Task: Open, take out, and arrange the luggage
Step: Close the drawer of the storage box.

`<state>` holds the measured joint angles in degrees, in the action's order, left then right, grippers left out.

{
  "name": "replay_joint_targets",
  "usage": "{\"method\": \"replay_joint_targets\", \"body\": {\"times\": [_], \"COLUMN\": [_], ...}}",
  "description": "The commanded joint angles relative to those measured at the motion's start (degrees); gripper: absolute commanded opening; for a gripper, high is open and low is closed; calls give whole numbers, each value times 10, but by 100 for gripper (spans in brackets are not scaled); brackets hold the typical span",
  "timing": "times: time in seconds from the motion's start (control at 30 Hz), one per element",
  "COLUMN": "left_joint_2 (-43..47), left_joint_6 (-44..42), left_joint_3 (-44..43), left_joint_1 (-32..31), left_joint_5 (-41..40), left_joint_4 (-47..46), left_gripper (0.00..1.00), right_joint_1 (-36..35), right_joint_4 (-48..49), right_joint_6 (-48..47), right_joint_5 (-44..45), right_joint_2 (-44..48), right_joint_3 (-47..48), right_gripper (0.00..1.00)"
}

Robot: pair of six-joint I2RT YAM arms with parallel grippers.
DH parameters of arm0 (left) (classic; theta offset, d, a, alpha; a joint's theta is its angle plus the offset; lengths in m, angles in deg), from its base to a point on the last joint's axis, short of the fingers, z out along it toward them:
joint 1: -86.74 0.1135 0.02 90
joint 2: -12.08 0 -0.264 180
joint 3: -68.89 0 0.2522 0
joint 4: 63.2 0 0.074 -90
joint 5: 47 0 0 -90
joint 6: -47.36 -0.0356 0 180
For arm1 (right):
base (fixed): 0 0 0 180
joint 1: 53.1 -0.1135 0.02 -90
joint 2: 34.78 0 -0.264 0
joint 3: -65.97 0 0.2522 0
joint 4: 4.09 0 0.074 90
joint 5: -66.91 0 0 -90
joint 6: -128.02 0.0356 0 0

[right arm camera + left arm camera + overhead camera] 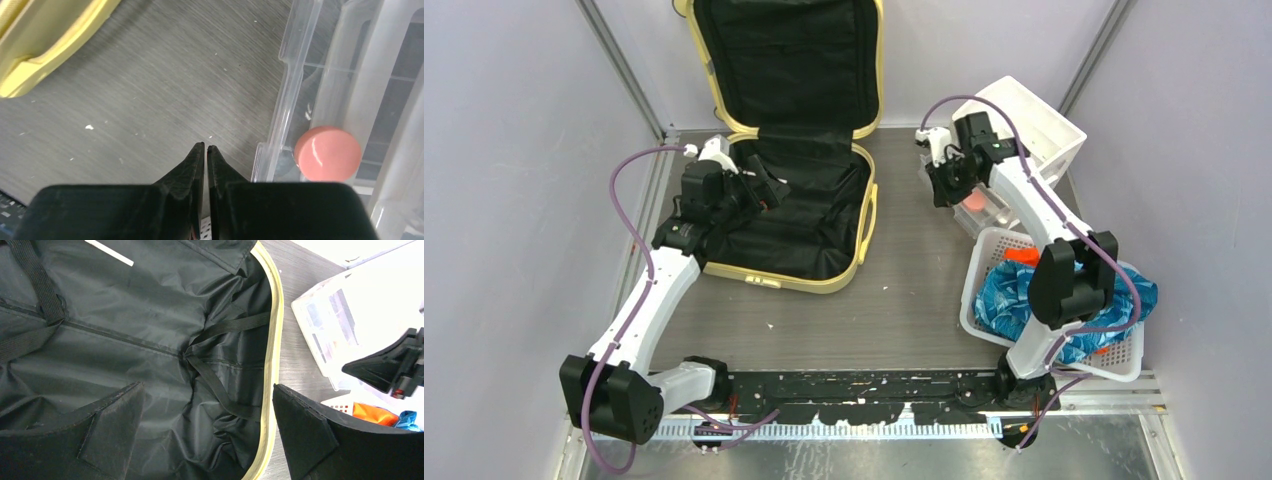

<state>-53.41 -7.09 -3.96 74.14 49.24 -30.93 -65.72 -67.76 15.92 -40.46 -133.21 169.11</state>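
Note:
The pale yellow luggage [867, 215] lies open at the back left, with its lid [784, 60] leaning upright against the rear wall. Only black lining [125, 340], crossed straps [220, 385] and a thin white stick show inside. My left gripper [769, 190] hovers over the lower shell, near its yellow rim [274, 340], and its jaws stand wide open [207, 386] with nothing between them. My right gripper [939, 190] is shut and empty [205, 146] well above the table, between the luggage handle [50, 50] and a clear drawer.
A white stacked drawer bin [1034, 125] stands at the back right, and its pulled-out clear drawer [280, 100] holds a pink round disc [327, 152]. A white perforated basket [989, 250] at the near right holds a blue bag [1024, 290] and an orange item [1024, 257].

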Motion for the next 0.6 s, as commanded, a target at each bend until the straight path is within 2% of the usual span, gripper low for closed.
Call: {"method": "replay_joint_targets", "body": {"times": [0.0,0.3,0.43,0.5,0.57], "left_joint_2": [11,17,18,18,18], "left_joint_6": [2,0,1,0,1], "left_joint_3": [-2,2,1,1,1], "left_joint_1": [4,7,8,8,8], "left_joint_5": [3,-2,-3,-4,-3], "left_joint_4": [-18,-16,-17,-18,-19], "left_gripper": [100,100,100,100,100], "right_joint_1": [-30,-42,-49,-50,-50], "right_joint_4": [54,71,118,145,162], "right_joint_6": [15,14,29,33,26], "right_joint_5": [123,214,312,367,400], "right_joint_2": [-14,-41,-52,-54,-55], "right_joint_3": [7,13,1,-5,-7], "right_gripper": [11,13,16,26,42]}}
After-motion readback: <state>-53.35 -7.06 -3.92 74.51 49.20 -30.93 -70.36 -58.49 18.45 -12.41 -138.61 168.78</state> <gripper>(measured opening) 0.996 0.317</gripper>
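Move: The pulled-out clear drawer has the middle of its front about 4 cm ahead of the right gripper, 3 cm to its right and 3 cm below; the pink cap inside sits some 2 cm ahead and 6 cm right. Its storage box stands roughly 9 cm ahead and 14 cm right. The laundry basket's middle is around 17 cm back and 22 cm right. From the left gripper, the drawer front lies about 29 cm right, 3 cm ahead and lower. Drop the right gripper some 2 cm beside the drawer's front while easing forward, then drive it forward and right against that front, towards the storage box, for about 5 cm forward and 4 cm right overall. Swing the fingertips rightward by some 20 degrees and turn the wrist slightly clockwise; keep the fingers nearly shut, letting them part a little at the end. ##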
